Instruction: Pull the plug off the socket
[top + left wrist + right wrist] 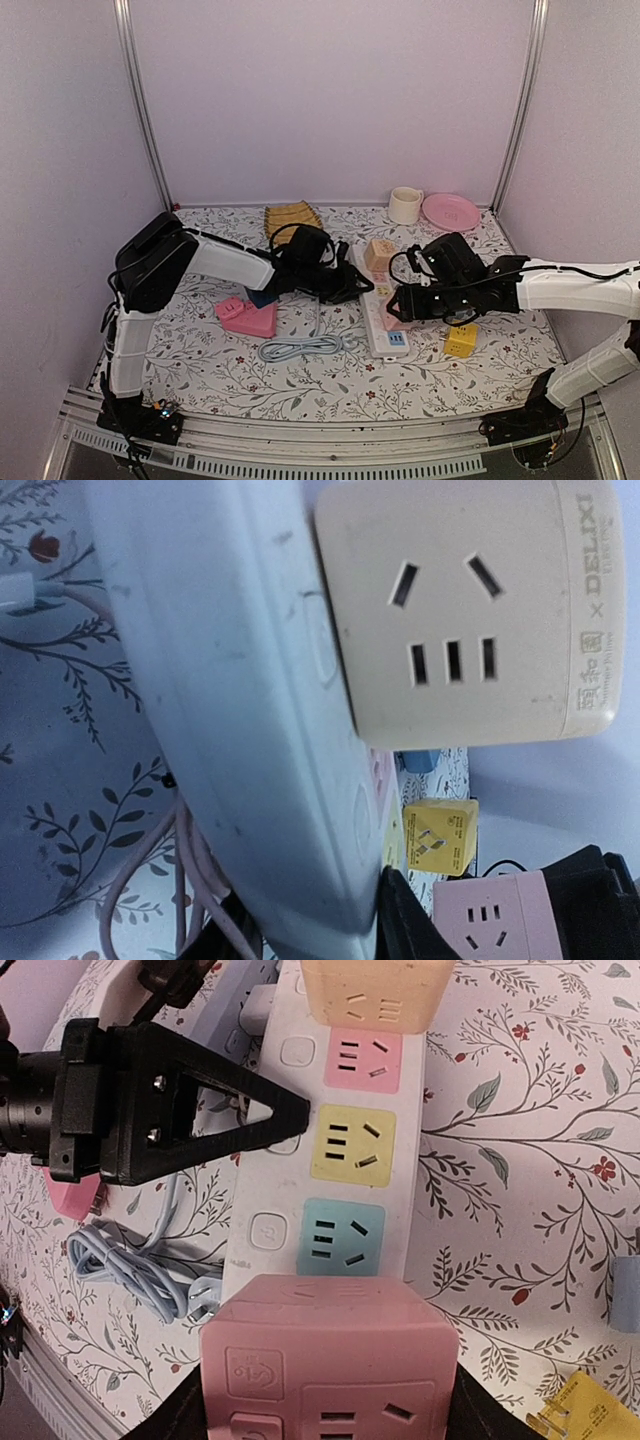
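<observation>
The socket (388, 335) is a long white strip lying across the mat, with pink, yellow and blue panels (345, 1140) showing. My right gripper (405, 305) is shut on a pink cube plug (330, 1360) over the strip's near end. Whether its prongs are still in the strip is hidden. My left gripper (352, 285) is shut on the socket's edge (250, 730), one finger (230, 1120) lying across its switch column. A beige cube plug (470, 610) sits on the strip's far end.
A yellow cube plug (460, 341) lies right of the strip. A coiled grey-blue cable (300, 347) and a pink block (248, 317) lie to its left. At the back stand a cup (405, 205), a pink plate (450, 211) and a brown slatted tray.
</observation>
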Controlling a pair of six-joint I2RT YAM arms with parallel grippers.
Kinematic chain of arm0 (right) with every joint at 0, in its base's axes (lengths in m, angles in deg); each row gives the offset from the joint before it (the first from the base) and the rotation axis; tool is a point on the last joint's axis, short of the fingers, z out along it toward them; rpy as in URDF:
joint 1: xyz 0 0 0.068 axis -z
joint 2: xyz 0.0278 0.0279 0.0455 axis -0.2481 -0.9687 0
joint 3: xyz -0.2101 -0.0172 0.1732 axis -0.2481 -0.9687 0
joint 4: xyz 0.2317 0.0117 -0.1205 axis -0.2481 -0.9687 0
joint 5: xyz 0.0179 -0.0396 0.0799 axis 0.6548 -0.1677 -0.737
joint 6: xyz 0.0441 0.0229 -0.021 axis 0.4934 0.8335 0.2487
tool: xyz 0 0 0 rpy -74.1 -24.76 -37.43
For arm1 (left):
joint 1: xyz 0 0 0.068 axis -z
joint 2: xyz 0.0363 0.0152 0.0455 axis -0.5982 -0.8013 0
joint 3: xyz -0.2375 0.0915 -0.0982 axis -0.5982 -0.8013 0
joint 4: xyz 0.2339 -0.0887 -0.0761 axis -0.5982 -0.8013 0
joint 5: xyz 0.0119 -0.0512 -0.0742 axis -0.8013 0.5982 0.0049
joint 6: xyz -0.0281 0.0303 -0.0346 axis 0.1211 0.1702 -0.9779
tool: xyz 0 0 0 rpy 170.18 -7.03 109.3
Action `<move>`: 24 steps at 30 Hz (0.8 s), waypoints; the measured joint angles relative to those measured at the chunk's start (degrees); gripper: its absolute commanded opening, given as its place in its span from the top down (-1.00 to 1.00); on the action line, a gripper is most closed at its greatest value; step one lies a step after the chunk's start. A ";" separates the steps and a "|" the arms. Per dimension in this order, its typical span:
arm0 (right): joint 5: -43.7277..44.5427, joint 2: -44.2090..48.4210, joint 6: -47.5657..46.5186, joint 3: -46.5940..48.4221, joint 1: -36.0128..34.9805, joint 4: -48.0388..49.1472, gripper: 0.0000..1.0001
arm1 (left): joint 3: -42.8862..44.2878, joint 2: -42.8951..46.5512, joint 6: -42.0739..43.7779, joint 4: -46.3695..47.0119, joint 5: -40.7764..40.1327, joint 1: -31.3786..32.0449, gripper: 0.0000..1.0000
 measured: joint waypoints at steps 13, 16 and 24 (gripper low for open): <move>-3.89 3.76 -4.33 1.40 1.14 9.79 0.92 | -0.46 -0.33 2.23 -2.84 -2.25 0.02 1.00; -3.93 3.69 -4.96 2.12 1.51 10.25 0.92 | -0.46 -0.28 2.27 -2.86 -2.51 0.13 1.00; -7.82 0.79 -5.35 0.74 9.92 10.21 0.92 | -8.50 3.80 2.23 1.16 -2.60 0.11 1.00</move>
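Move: The right fingers already grip the pink plug, so its middle is at that hand, and it still sits near the strip's close end. The beige plug is about 13 cm ahead, 4 cm left and 3 cm lower. The yellow plug lies on the table roughly 4 cm back, 11 cm right and 9 cm down. From the left hand, which holds the strip, the pink plug is some 9 cm back, 6 cm right and 5 cm up; the beige plug is about 6 cm ahead, 4 cm right and 4 cm up. Upward in a quick burst of about 7 cm, with some forward and leftward drift and a tilt of roughly 15 degrees, the right hand pulls the gripped pink plug off the strip, then carries it forward and right while sinking about 3 cm. The left hand keeps its pinch on the strip, sinks 2 cm, then draws it left and back. ##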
